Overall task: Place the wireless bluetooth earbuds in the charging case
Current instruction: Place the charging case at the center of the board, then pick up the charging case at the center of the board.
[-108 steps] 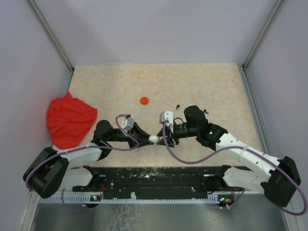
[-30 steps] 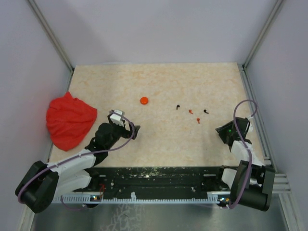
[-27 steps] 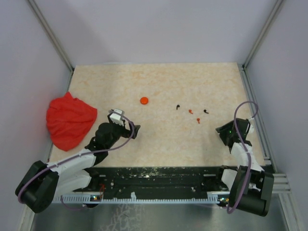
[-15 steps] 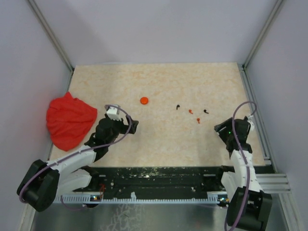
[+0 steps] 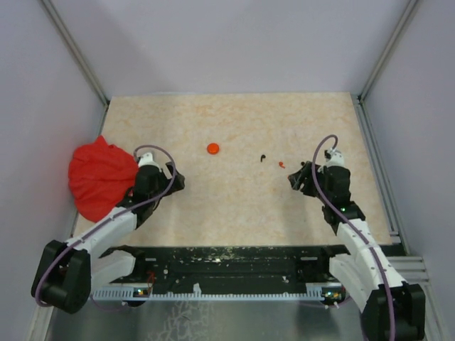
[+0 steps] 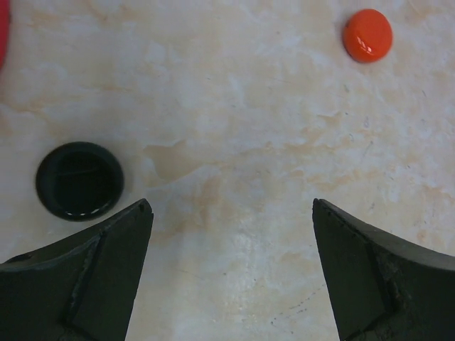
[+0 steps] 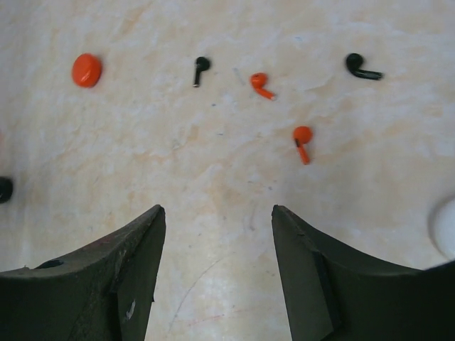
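Observation:
The wireless bluetooth earbuds lie loose on the table. The right wrist view shows a black one [image 7: 201,67], an orange one [image 7: 260,83], a second orange one [image 7: 302,138] and a second black one [image 7: 359,67]. From above, two black earbuds [image 5: 262,157] and only one orange earbud [image 5: 281,164] show. My right gripper [image 7: 217,209] [image 5: 293,182] is open and empty, just short of them. A round black charging case [image 6: 79,180] lies ahead and left of my open, empty left gripper [image 6: 231,206] [image 5: 175,182].
A round orange case [image 5: 213,148] [image 6: 367,35] [image 7: 86,70] lies toward the table's middle. A round white piece [image 7: 446,227] shows at the right wrist view's right edge. A crumpled red cloth [image 5: 103,177] lies at the table's left edge, beside the left arm.
My right arm swung from the table's right edge toward the earbuds, and its jaws spread wider. My left gripper moved left and slightly farther out, opening wide.

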`<action>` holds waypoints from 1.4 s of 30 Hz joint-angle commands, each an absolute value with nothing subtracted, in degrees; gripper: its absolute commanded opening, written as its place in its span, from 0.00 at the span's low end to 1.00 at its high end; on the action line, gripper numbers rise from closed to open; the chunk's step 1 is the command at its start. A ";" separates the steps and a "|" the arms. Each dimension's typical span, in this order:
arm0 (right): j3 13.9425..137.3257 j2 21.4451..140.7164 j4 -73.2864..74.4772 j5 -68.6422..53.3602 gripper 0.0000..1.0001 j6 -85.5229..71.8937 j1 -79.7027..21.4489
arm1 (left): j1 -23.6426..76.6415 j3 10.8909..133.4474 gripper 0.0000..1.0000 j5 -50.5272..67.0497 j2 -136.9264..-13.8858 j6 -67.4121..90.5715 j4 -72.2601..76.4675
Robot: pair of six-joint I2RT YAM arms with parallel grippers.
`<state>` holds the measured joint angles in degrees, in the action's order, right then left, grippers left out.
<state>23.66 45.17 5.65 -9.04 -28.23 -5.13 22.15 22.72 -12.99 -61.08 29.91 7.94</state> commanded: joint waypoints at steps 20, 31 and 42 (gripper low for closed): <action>21.19 36.99 -1.88 -0.21 0.62 -22.53 -22.22 | 9.31 39.28 0.88 -13.91 -77.96 24.49 -13.61; 20.49 35.84 -2.10 0.63 0.62 -22.59 -23.05 | 6.79 42.19 0.70 -11.26 -83.41 23.55 -14.92; 19.42 34.74 -3.42 0.64 0.62 -23.03 -23.64 | 7.16 43.02 0.60 -7.21 -85.47 22.44 -17.21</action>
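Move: The black charging case rests on the board about 8 cm to the left of the open left gripper, some 2 cm farther ahead and roughly 6 cm below it. The red cloth's middle is about 14 cm to the left of the case and 3 cm farther out; the orange case lies about 12 cm ahead of the left hand and 10 cm to its right. From the right hand, the black case is roughly 42 cm left and 4 cm ahead, about 11 cm down. Sweeping left about 8 cm and then sinking some 6 cm, the left hand comes down over the black case, its fingers tipping steeply downward as they close from nearly wide open to pinch the case by its sides. The empty right hand shifts left about 5 cm towards the board's middle, rising a little and drawing slightly back, its gap unchanged. ##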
